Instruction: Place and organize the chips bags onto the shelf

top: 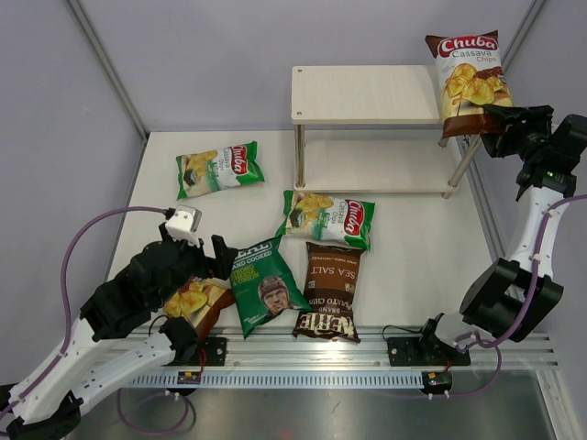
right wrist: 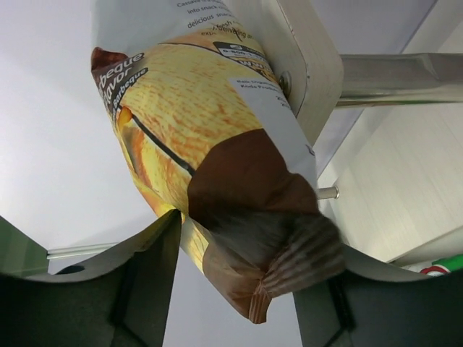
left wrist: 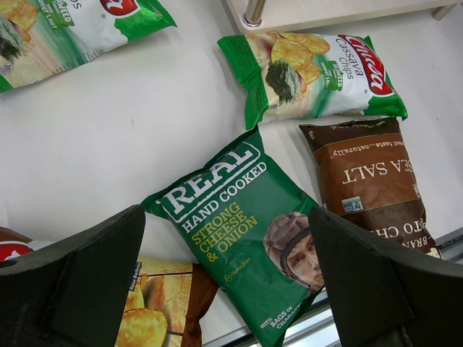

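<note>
My right gripper (top: pixel 500 124) is shut on the bottom of a brown-and-white Chuba bag (top: pixel 468 78), which stands upright against the right end of the shelf's (top: pixel 362 92) top board. In the right wrist view the bag's (right wrist: pixel 195 108) crimped end lies between the fingers of that gripper (right wrist: pixel 253 238), beside the board end (right wrist: pixel 311 65). My left gripper (left wrist: pixel 226 224) hangs open over the dark green REAL bag (left wrist: pixel 246 224) and a second brown Chuba bag (top: pixel 194 302). Two green Chuba bags (top: pixel 220 169) (top: pixel 328 218) and the brown Kettle Sea Salt bag (top: pixel 330 293) lie flat on the table.
The shelf's lower board (top: pixel 376 165) stands bare between its metal legs (top: pixel 299 156). A rail (top: pixel 367 353) runs along the table's near edge in front of the bags. Grey walls close in the table at the back and both sides.
</note>
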Tool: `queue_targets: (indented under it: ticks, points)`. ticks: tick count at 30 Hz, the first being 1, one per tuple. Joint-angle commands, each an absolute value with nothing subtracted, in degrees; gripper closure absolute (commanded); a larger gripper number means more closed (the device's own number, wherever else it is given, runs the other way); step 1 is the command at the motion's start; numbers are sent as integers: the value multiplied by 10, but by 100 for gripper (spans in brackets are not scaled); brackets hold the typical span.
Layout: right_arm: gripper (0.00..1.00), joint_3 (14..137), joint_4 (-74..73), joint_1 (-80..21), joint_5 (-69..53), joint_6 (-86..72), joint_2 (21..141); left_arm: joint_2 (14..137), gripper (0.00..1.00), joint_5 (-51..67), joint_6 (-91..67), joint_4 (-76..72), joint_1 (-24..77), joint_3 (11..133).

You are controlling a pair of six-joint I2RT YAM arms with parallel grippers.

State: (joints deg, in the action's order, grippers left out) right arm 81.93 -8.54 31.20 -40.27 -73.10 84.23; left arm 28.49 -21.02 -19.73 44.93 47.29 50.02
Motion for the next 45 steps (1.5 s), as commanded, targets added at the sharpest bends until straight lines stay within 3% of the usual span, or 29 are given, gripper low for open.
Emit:
queue_targets:
  ticks: [1,9,21,45]
  points:
    - [38,825,-75,316,-368,-752,806,287,1,-217,-194,427,473,497]
    - [51,859,-96,314,-358,-759,816,290,1,-221,-192,427,473,497]
    - [58,861,-112,251,-244,-779,815,287,1,-228,-194,430,470,497]
    - [54,909,-149,239,-230,-736,844,275,1,-227,-195,428,469,495]
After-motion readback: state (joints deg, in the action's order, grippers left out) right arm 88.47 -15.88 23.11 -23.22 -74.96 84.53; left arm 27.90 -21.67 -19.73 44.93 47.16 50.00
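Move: The brown Chuba bag is at the right end of the shelf top, its bottom end between the right gripper's fingers and its middle about 9 cm ahead, 3 cm left and 4 cm above. The shelf top's middle is some 19 cm left, 8 cm ahead and 5 cm below. Down on the table, the green Chuba bag lies roughly 32 cm left and 9 cm back. For the left hand, the brown bag is about 35 cm ahead, 55 cm right and 16 cm higher. Up just over 1 cm with a slight drift right while the right fingers close from wide to about half open, pinching the brown bag's bottom end; then the hand shoves the bag forward and left, about 3 cm leftward, further onto the shelf, and eases back right a little. The wrist turns about 10 degrees clockwise, the fingers keeping their grip. ##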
